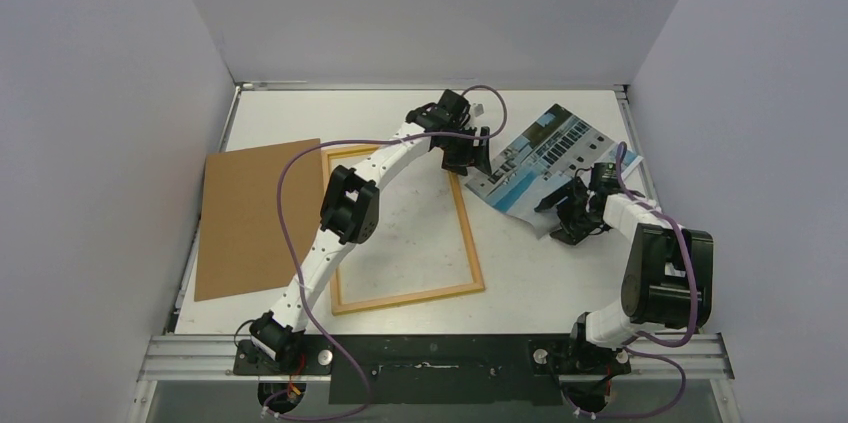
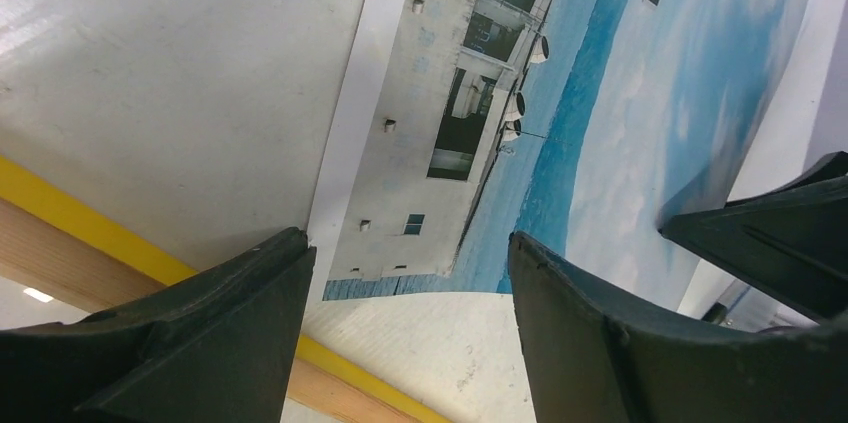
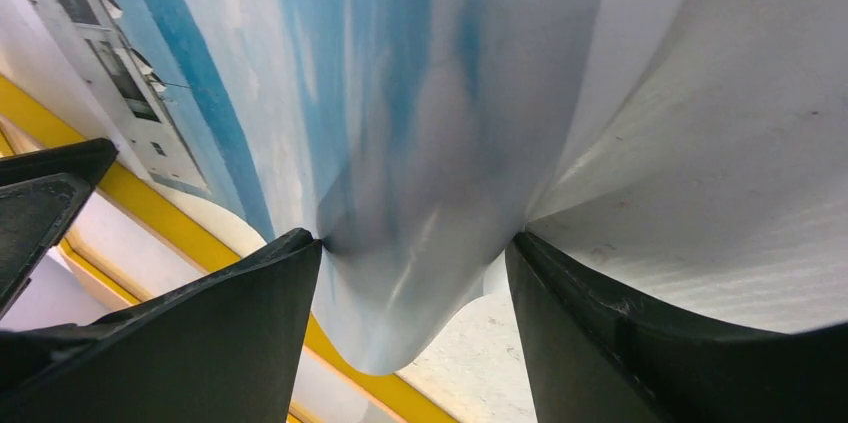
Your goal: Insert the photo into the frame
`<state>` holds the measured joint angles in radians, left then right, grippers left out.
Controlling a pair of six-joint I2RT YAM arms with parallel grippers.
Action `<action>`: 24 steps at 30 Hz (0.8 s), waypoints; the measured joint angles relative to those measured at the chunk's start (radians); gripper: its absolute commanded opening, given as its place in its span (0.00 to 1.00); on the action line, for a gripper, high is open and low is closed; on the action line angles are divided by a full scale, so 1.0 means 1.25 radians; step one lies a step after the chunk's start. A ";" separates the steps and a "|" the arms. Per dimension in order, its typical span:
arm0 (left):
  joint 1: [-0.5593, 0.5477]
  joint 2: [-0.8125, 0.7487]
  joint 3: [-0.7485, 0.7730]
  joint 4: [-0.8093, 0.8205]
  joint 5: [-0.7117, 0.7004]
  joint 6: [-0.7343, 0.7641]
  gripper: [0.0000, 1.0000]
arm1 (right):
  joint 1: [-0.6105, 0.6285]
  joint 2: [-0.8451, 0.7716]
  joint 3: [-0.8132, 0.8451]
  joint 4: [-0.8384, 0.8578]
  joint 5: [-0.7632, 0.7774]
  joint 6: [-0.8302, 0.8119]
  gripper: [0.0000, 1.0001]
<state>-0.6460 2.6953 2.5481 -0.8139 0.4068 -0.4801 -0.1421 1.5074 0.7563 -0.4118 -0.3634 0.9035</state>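
The photo (image 1: 548, 156), a white building against blue sky, lies at the right of the table, its near corner raised. The frame (image 1: 410, 297) lies flat in the middle, wood side up. My left gripper (image 1: 478, 158) hovers at the photo's left corner. Seen from its wrist, the left gripper (image 2: 410, 253) is open, with the photo (image 2: 560, 123) edge bowed between the fingers and the frame's yellow rim (image 2: 90, 228) beside it. My right gripper (image 1: 565, 213) is at the near edge. In its wrist view, the right gripper (image 3: 415, 243) is open around a buckled fold of the photo (image 3: 400, 93), which touches both fingers.
A plain brown backing board (image 1: 258, 218) lies left of the frame, close beside its left rail. White walls close in the table on three sides. Purple cables loop over both arms. The left arm stretches across the frame.
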 measured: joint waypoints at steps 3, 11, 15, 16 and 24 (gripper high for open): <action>0.002 0.000 -0.002 -0.002 0.017 -0.011 0.68 | -0.002 0.000 -0.007 0.024 -0.019 -0.001 0.74; 0.002 0.001 -0.005 -0.002 0.031 -0.015 0.67 | -0.002 0.001 -0.055 0.194 -0.111 0.006 0.93; 0.002 0.001 -0.007 -0.001 0.032 -0.018 0.66 | -0.002 0.001 -0.076 0.263 -0.120 0.029 0.94; 0.002 0.001 -0.008 -0.001 0.032 -0.019 0.66 | -0.002 0.001 -0.079 0.274 -0.119 0.036 0.94; 0.002 0.001 -0.018 0.013 0.050 -0.024 0.66 | -0.008 0.003 -0.117 0.390 -0.121 0.088 0.95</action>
<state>-0.6437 2.6968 2.5252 -0.7971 0.4698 -0.5098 -0.1520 1.5108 0.6098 0.0761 -0.5148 1.0138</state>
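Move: The photo's near corner already stands buckled between the right fingertips; its middle is about 11 cm straight ahead of them, a couple of centimetres lower. The empty frame's middle lies roughly 32 cm to the right hand's left and level with it. From the left hand, whose fingers straddle the photo's left corner, the photo's middle is some 15 cm to the right and 3 cm nearer the base. Still bearing on the buckled near corner of the photo, the right fingers push it forward some 4 cm towards the photo's middle, drifting a little left and rising barely 2 cm. The fingers spread from about two-thirds to nearly fully open as the wrist tips them outward by nearly 20 degrees. The left hand stays around its corner of the photo, easing back about a centimetre. ##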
